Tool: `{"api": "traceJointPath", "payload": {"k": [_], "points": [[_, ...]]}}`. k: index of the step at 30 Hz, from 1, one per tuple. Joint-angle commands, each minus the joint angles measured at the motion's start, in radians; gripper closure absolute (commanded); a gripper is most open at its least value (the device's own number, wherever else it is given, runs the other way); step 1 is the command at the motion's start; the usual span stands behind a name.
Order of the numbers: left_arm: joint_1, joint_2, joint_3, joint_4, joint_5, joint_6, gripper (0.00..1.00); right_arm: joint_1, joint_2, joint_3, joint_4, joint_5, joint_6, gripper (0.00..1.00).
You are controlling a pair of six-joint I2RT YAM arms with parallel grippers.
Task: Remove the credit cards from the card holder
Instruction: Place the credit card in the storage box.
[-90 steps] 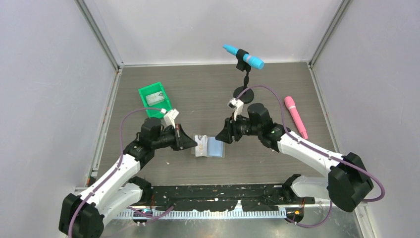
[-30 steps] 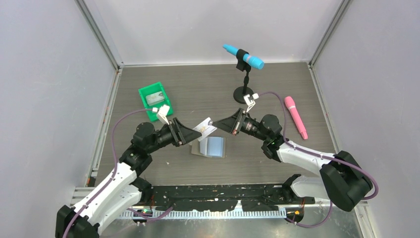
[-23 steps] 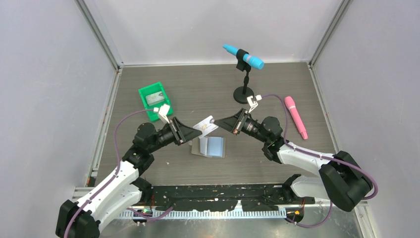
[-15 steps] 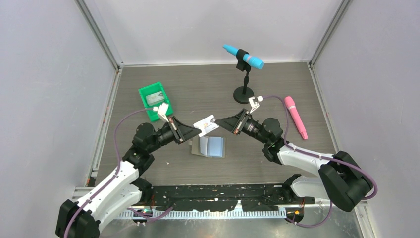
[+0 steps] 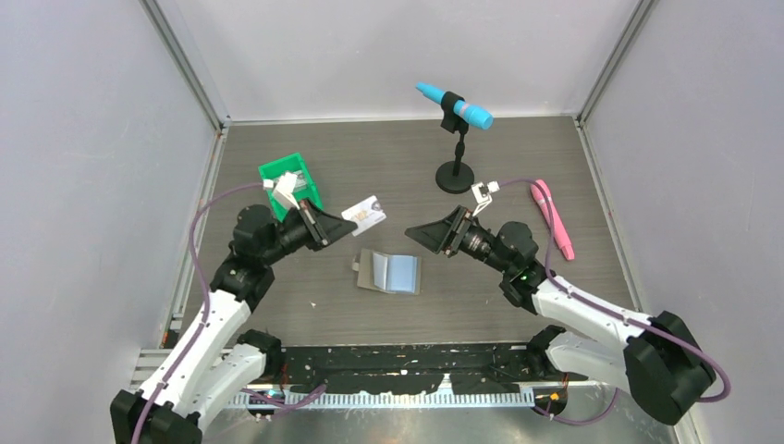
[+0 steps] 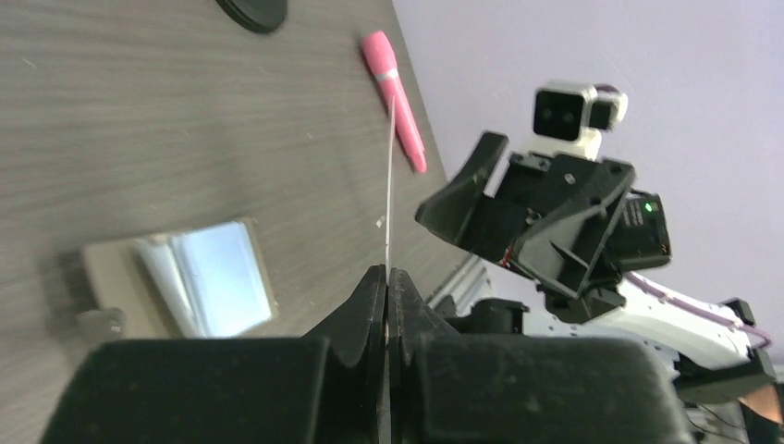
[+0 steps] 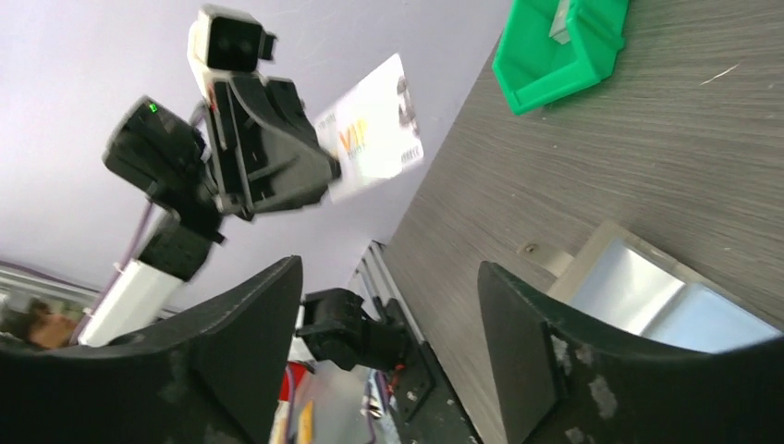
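The card holder [image 5: 390, 272] lies open on the table, pale blue pockets up, also seen in the wrist views [image 6: 185, 277] [image 7: 647, 296]. My left gripper [image 5: 337, 225] is shut on one whitish credit card [image 5: 364, 214], held in the air left of the holder, near the green bin. In the left wrist view the card [image 6: 389, 185] shows edge-on, pinched between the closed fingers of that gripper [image 6: 386, 273]. My right gripper [image 5: 416, 233] hangs open and empty right of the card, above the holder's far side. Through its spread fingers [image 7: 388, 277] I see the card [image 7: 370, 129].
A green bin [image 5: 289, 183] at the back left holds a grey card-like item [image 5: 287, 182]. A blue microphone [image 5: 454, 104] sits on a stand with a round black base [image 5: 454, 180]. A pink microphone [image 5: 552, 215] lies at the right.
My left gripper shut on the card, my right gripper opened and let it go. The left arm carried the card left toward the green bin; the right arm drew back slightly.
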Motion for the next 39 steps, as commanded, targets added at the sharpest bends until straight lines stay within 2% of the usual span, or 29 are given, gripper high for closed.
{"api": "traceJointPath", "payload": {"k": [1,3,5,9,14,18,27,39], "points": [[0.122,0.028,0.131,-0.223,0.072,0.162,1.00,-0.002,-0.091,0.058,-0.196,0.031,-0.150,0.15],[0.203,0.061,0.182,-0.290,0.113,0.201,1.00,-0.003,-0.148,0.072,-0.279,0.047,-0.200,0.05],[0.285,0.118,0.244,-0.362,0.145,0.236,1.00,-0.003,-0.188,0.084,-0.352,0.065,-0.249,0.01],[0.456,0.292,0.390,-0.533,0.171,0.338,1.00,-0.002,-0.246,0.100,-0.459,0.087,-0.334,0.04],[0.574,0.510,0.557,-0.655,0.097,0.427,1.00,-0.002,-0.286,0.107,-0.530,0.092,-0.378,0.05],[0.580,0.658,0.705,-0.709,-0.034,0.470,1.00,-0.002,-0.298,0.117,-0.572,0.095,-0.408,0.05],[0.581,0.968,0.998,-0.823,-0.110,0.508,1.00,-0.002,-0.256,0.147,-0.606,0.095,-0.441,0.04],[0.579,1.175,1.197,-0.844,-0.087,0.528,1.00,-0.002,-0.194,0.208,-0.638,0.150,-0.463,0.04]]}}
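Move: The green storage box, where the credit card in the left fingers is going, stands about 24 cm ahead of the left hand and 21 cm to its left, its middle some 22 cm lower. The cards already in the box lie towards its far side, about 26 cm ahead and 21 cm left of the hand. The open card holder lies on the table about 25 cm below, roughly 6 cm to the hand's right and level with it fore and aft. From the right hand the box is some 22 cm ahead and 30 cm left. The credit card, still pinched in the shut left fingers, is swept forward and left away from the card holder towards the storage box, some 30 cm over the table, rising slightly before sinking about 10 cm. On the way the wrist turns roughly 50 degrees, from nearly level to pointing steeply down. The empty right hand opens the rest of the way, draws about 4 cm right and rolls some 25 degrees. ##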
